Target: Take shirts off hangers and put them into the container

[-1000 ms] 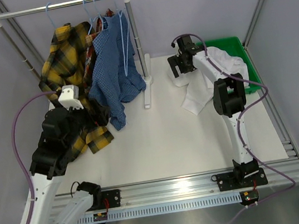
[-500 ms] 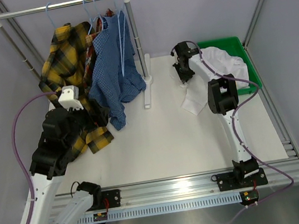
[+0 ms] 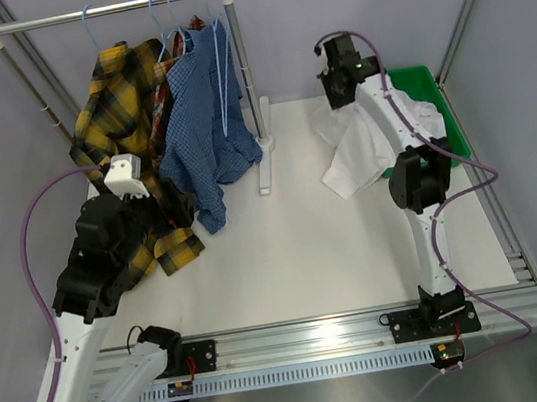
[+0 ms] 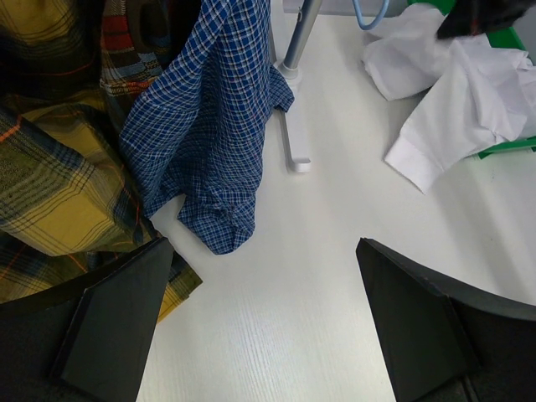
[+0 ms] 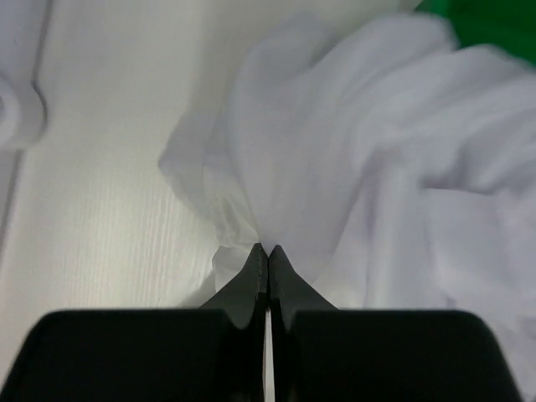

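Observation:
My right gripper [image 3: 337,90] is shut on a fold of the white shirt [image 3: 362,147], holding it up beside the green container [image 3: 430,86]. Part of that shirt hangs onto the table and part lies over the bin. In the right wrist view the fingertips [image 5: 267,249] pinch the white shirt [image 5: 360,159]. The yellow plaid shirt [image 3: 114,113], the red plaid shirt [image 3: 165,83] and the blue check shirt [image 3: 198,120] hang on light-blue hangers [image 3: 214,27] at the back left. My left gripper [image 4: 261,276] stands open over bare table near the blue shirt's hem [image 4: 213,226].
The metal rail [image 3: 109,9] stands on a white-footed post [image 3: 261,151] between the hanging shirts and the white shirt. The yellow shirt's tail [image 3: 170,251] drapes on the table by the left arm. Grey walls close in the back and sides.
My right gripper has shut on the white shirt and risen toward the back, pulling the cloth up with it. The left arm has not moved.

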You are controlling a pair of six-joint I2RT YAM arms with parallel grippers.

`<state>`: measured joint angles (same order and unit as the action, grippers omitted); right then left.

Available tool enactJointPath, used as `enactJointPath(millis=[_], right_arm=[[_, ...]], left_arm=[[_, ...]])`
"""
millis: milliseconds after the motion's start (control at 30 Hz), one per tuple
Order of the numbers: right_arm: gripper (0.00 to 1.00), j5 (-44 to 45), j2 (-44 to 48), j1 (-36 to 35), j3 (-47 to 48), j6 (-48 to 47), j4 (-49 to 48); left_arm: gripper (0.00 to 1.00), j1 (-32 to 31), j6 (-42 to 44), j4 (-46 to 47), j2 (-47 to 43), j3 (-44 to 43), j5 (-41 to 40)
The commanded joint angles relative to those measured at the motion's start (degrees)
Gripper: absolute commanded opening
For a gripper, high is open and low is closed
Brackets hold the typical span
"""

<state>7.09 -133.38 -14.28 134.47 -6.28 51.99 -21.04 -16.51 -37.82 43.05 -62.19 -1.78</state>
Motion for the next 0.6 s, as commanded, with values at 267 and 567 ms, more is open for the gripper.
enactJointPath(millis=[267,567], right_arm=[[0.0,17.87,22.73,11.46,4.57,-2.51,-11.91],[0.0,10.76,21.5,17.01,-5.87,-1.28,-13.31]], left_arm=[[0.99,0.21,0.69,0.82,-1.65,-0.12,-0.24],[0.99,0.21,0.69,0.82,-1.21,0.93,-0.06]])
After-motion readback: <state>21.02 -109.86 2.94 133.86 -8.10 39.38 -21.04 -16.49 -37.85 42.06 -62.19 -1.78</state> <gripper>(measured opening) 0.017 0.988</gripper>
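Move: The white shirt is already pinched in my right fingers. The container lies about 19 cm to my right, roughly level fore and aft, its middle some 11 cm below. The shirt's loose end lies on the table about 7 cm back, 4 cm right and 14 cm down, and the rack's foot is 18 cm left, 1 cm ahead and 14 cm down. From my left hand the container is about 32 cm ahead, 60 cm right and 26 cm down. Keeping my right fingers shut on the white shirt, I whip it steeply up about 30 cm and swing it some 20 cm right to high above the container, drawing back a few centimetres. My wrist tips up about 40 degrees until the fingers point nearly level and turns some 30 degrees clockwise; at the end I sink about 5 cm. ##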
